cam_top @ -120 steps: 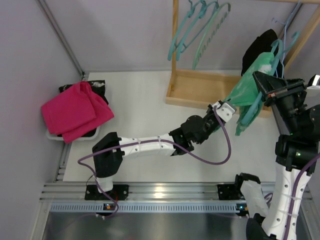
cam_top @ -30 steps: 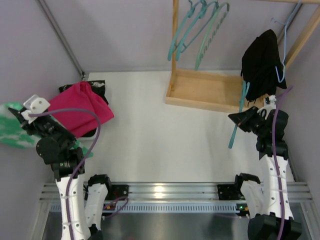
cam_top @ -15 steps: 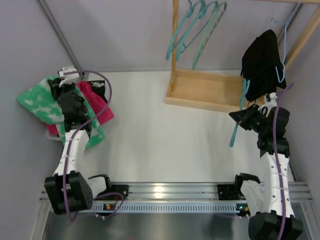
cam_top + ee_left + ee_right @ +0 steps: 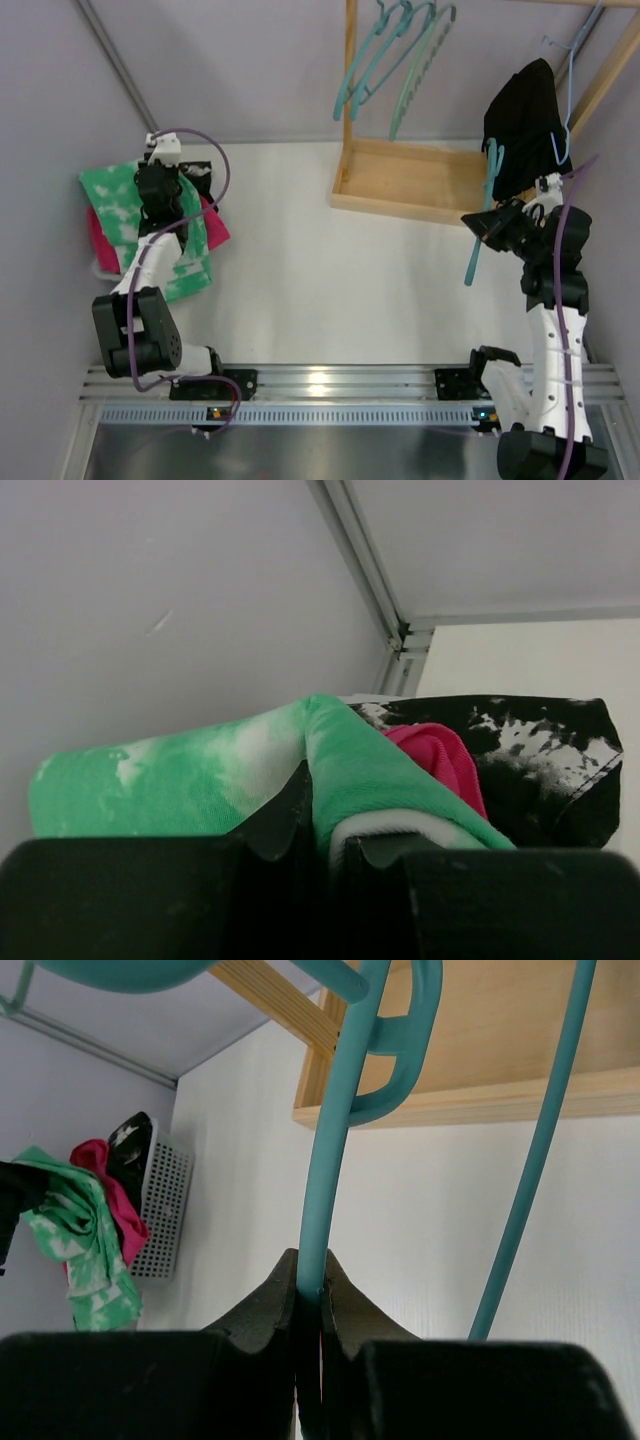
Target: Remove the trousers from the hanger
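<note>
The mint-green trousers (image 4: 120, 195) with white blotches hang from my left gripper (image 4: 156, 186), which is shut on a fold of them above the basket at the far left. In the left wrist view the trousers (image 4: 190, 780) bulge out on both sides of that gripper (image 4: 325, 825). The teal hanger (image 4: 473, 255) is bare and held off the table at the right. My right gripper (image 4: 492, 224) is shut on it. The right wrist view shows the hanger's bar (image 4: 332, 1150) pinched in the right gripper (image 4: 310, 1282), with the trousers (image 4: 90, 1250) far off.
A magenta-pink cloth (image 4: 213, 226) and a black-and-white cloth (image 4: 540, 755) lie in a white perforated basket (image 4: 160, 1210) under the trousers. A wooden rack (image 4: 410, 185) at the back carries several teal hangers (image 4: 395, 60). A black garment (image 4: 520, 120) hangs on a pale-blue wire hanger (image 4: 567, 100).
My left arm has swung the trousers from beyond the table's left edge in over the basket and pink cloth. The right arm has moved down and still holds the hanger.
</note>
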You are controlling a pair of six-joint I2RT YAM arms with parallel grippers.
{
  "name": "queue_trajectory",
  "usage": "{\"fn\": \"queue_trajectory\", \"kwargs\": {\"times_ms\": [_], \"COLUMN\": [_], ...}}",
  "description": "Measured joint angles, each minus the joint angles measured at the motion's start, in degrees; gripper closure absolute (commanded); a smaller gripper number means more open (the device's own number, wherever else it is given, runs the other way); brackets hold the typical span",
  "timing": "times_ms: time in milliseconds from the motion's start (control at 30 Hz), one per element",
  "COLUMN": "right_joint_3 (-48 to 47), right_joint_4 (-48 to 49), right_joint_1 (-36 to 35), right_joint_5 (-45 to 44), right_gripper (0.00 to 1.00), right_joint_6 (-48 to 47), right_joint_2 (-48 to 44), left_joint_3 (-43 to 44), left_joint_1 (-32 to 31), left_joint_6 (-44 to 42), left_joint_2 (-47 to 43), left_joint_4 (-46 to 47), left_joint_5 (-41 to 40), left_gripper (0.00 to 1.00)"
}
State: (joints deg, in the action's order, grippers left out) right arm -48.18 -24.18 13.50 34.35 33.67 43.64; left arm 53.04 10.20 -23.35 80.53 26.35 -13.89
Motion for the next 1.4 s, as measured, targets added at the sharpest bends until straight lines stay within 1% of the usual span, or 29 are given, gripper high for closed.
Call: {"fn": "queue_trajectory", "kwargs": {"times_ms": [33, 67, 100, 133, 200, 267, 300, 367, 400, 433, 500, 533, 667, 767, 900, 1033, 1100, 1233, 1400], "right_joint_3": [-0.7, -1.3, -1.9, -2.6, -3.6, -4.6, -4.9, -5.6, -6.0, -6.3, -7.0, -7.5, -9.4, -11.2, -13.4, -16.4, -18.2, -22.9, -33.1], "right_joint_4": [-0.2, -0.3, -0.3, -0.4, -0.4, -0.7, -0.8, -0.9, -1.0, -1.1, -1.6, -2.1, -3.7, -4.8, -6.0, -5.6, -5.0, -3.2, -1.7], "right_joint_1": [0.0, 0.0, 0.0, 0.0, 0.0, 0.0, 0.0, 0.0, 0.0, 0.0, 0.0, 0.0, 0.0, 0.0, 0.0, 0.0, -0.2, -1.9, -7.6], "right_joint_5": [0.1, 0.3, 0.5, 0.7, 1.2, 1.5, 1.7, 1.9, 2.0, 2.1, 2.4, 2.5, 3.3, 4.6, 6.4, 6.9, 6.9, 4.9, -1.6], "right_gripper": [1.0, 1.0, 1.0, 1.0, 1.0, 1.0, 1.0, 1.0, 1.0, 1.0, 1.0, 1.0, 1.0, 1.0, 1.0, 1.0, 1.0, 1.0, 1.0], "right_joint_6": [-0.2, -0.3, -0.4, -0.5, -0.7, -0.7, -0.7, -0.7, -0.8, -1.0, -1.2, -1.4, -1.8, -1.6, -0.3, 3.4, 6.2, 11.4, 14.6], "right_joint_2": [0.0, -0.1, -0.1, -0.2, -0.2, -0.2, -0.2, -0.2, -0.2, -0.2, -0.2, -0.3, -0.4, -0.7, -1.6, -1.4, -0.6, 4.4, 16.5], "left_joint_3": [0.6, 1.1, 1.8, 2.7, 5.4, 7.9, 9.0, 11.5, 12.7, 14.1, 16.5, 17.7, 23.5, 26.9, 26.9, 25.3, 24.9, 24.8, 24.5], "left_joint_1": [0.1, 0.2, 0.2, 0.2, 0.3, 0.3, 0.3, 0.3, 0.3, 0.3, 0.3, 0.3, 0.2, 0.2, 0.2, 0.2, 0.2, 0.2, 0.2], "left_joint_6": [0.8, 1.4, 2.0, 2.9, 4.6, 5.9, 6.3, 7.4, 8.0, 8.3, 8.9, 9.3, 10.7, 11.5, 12.0, 14.2, 15.6, 18.8, 22.6], "left_joint_2": [0.0, 0.0, 0.0, 0.0, 0.6, 1.3, 1.4, 1.5, 1.5, 1.5, 1.0, 0.5, -2.9, -6.7, -15.5, -24.9, -27.7, -30.8, -31.0], "left_joint_4": [-1.6, -3.1, -4.9, -7.6, -14.6, -20.1, -22.8, -28.5, -31.0, -33.3, -37.2, -39.2, -46.1, -49.0, -52.0, -53.2, -53.6, -53.7, -54.5], "left_joint_5": [0.6, 1.2, 1.8, 2.5, 3.9, 5.0, 5.7, 7.2, 8.1, 9.2, 11.7, 13.3, 18.4, 21.3, 26.6, 33.3, 36.3, 40.5, 42.8], "left_gripper": [0.8, 0.71, 0.66, 0.62, 0.5, 0.41, 0.33, 0.25, 0.19, 0.15, 0.04, 0.02, 0.02, 0.02, 0.02, 0.02, 0.02, 0.02, 0.02]}}
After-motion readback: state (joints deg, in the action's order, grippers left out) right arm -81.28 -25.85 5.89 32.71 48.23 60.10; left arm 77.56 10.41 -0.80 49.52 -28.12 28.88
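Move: Below and behind the left hand, which still holds the green trousers, the basket has its middle about 9 cm back, hardly to either side and 14 cm lower; a black printed cloth shows roughly 3 cm ahead, 8 cm right, 10 cm down. From the right hand, with the bare teal hanger, the rack's rail is some 22 cm ahead, 5 cm right and 30 cm up; the hanging black garment is about 19 cm ahead, 9 cm right, level, and the wooden tray about 20 cm ahead, 5 cm left, 25 cm down. Opening wide, the left fingers let go of the green trousers over the basket as the hand dips 3 cm and shifts right; it then climbs about 20 cm while pulling back and right, turning some 40 degrees clockwise. The right hand keeps its pinch on the empty hanger and raises it about 17 cm towards the rail, easing slightly back before pushing forward, fingers tilting up a little. ##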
